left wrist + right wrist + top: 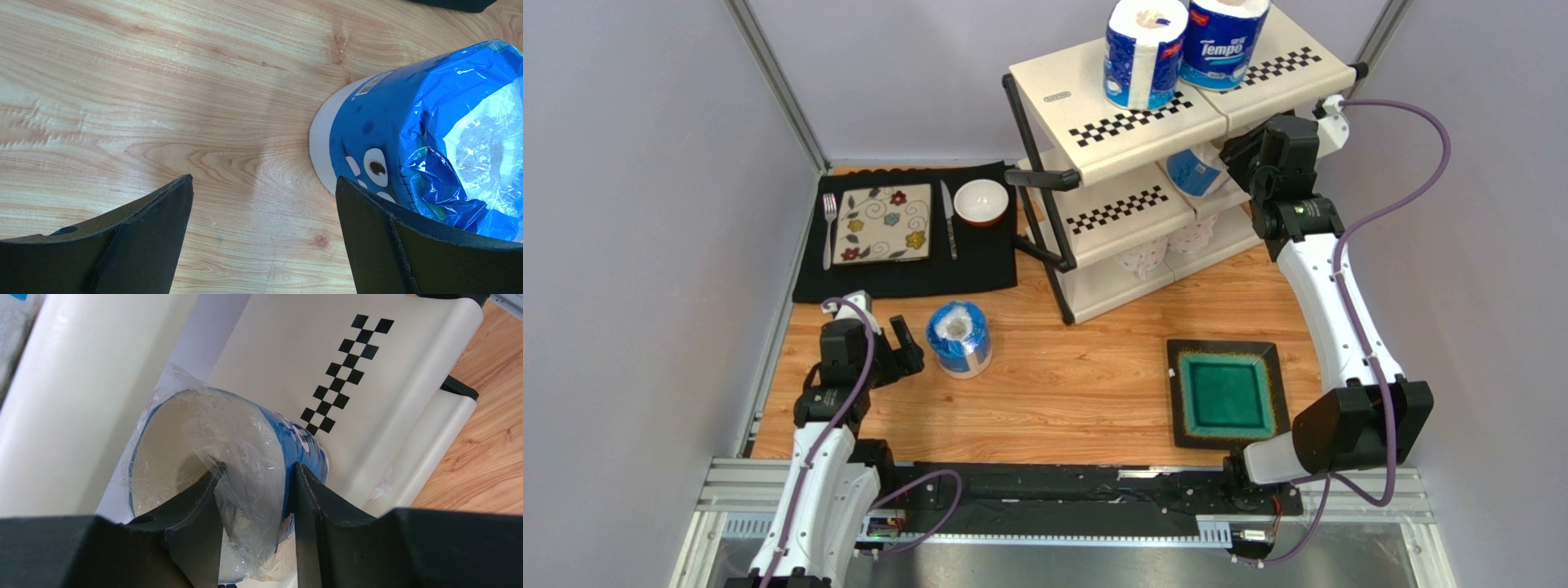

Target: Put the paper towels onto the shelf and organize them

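Note:
The shelf (1081, 113) stands at the back right. Two blue-wrapped paper towels (1146, 52) (1225, 37) stand on its top tier. Two pink-patterned white rolls (1149, 257) sit on the bottom tier. My right gripper (1238, 163) reaches into the middle tier, shut on a blue-wrapped roll (1194, 172). In the right wrist view one finger is inside the core of that roll (202, 429) and the other is outside its wall, with the cream panel (288, 349) behind. Another blue-wrapped roll (960, 338) stands on the table. My left gripper (906, 350) is open just left of it; that roll (423, 141) lies outside the right finger.
A black placemat (903, 276) at the back left carries a flowered plate (884, 223), a fork (829, 227), a knife (947, 218) and a small bowl (981, 201). A green square tray (1225, 392) lies in front of the shelf. Grey walls close in both sides.

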{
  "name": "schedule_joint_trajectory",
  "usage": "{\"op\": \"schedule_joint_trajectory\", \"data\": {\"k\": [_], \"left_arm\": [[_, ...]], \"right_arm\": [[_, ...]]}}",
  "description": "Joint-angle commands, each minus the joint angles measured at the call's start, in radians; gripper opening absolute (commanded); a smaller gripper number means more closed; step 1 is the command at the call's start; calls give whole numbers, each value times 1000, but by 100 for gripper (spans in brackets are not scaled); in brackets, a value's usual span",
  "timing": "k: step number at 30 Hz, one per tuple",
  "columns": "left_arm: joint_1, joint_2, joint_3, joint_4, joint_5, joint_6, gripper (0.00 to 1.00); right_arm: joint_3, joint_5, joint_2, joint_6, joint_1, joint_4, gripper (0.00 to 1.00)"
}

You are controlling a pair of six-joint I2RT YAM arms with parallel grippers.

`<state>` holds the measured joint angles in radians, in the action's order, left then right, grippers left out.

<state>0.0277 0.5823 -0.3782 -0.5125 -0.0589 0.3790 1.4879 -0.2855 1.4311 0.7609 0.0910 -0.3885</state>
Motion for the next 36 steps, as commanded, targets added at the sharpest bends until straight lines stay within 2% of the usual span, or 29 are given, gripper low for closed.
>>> {"op": "schedule_joint_trajectory", "data": {"k": [1,6,10,13,20,24,28,30,32,34,35,36], "left_arm": [[-2,1,2,26,-1,-14,95],[0,1,2,26,-1,-14,95],[-2,4,2,26,-1,-14,95],[0,4,2,26,1,-14,95],[-2,1,2,26,1,-14,95],[-2,-2,2,26,-1,-14,95],[-2,-2,2,26,-2,-14,95],[-2,-4,2,25,-2,-12,95],[0,-4,2,28,-5,-12,95],[-2,-2,2,28,-7,-14,95],[-2,-2,2,28,-7,-12,95],[0,-2,2,26,-7,-12,95]], "right_arm": [[40,2,-3,-3,-13,115,25],[29,43,8,8,-22,125,41],[0,60,-1,21,-25,152,61],[-35,68,-21,37,-34,181,69],[-132,85,-107,78,-63,240,72],[-230,88,-208,106,-79,250,72],[-380,100,-400,156,-77,240,71],[-491,155,-474,175,-60,224,71],[-578,138,-572,175,26,176,71],[-635,57,-670,161,123,140,71],[-656,-28,-699,161,244,129,71],[-702,-71,-730,161,310,122,71]]}}
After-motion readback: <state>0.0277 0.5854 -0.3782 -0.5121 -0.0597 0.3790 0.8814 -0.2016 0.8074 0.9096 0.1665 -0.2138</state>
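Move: My right fingers hold the last-fetched blue-and-white roll by its wall; its middle lies about 3 cm ahead, 4 cm left and 4 cm below, over the middle shelf. On the top shelf, some 18 cm above my hand, the Tempo roll is 4 cm ahead and 4 cm left. About 26 cm below, a flowered roll sits 1 cm ahead and 3 cm left. From my left hand the held roll is roughly 25 cm ahead, 52 cm right and 21 cm up. I let go of the roll on the middle shelf: my right hand eases about 1 cm deeper while its fingers open from their pinch on the wall. Then I draw back out of the shelf, faster and faster, some 14 cm from the deepest point, swinging left at the end. My wrist tips up and rolls, each by roughly 10 degrees, and my fingers stay open. ##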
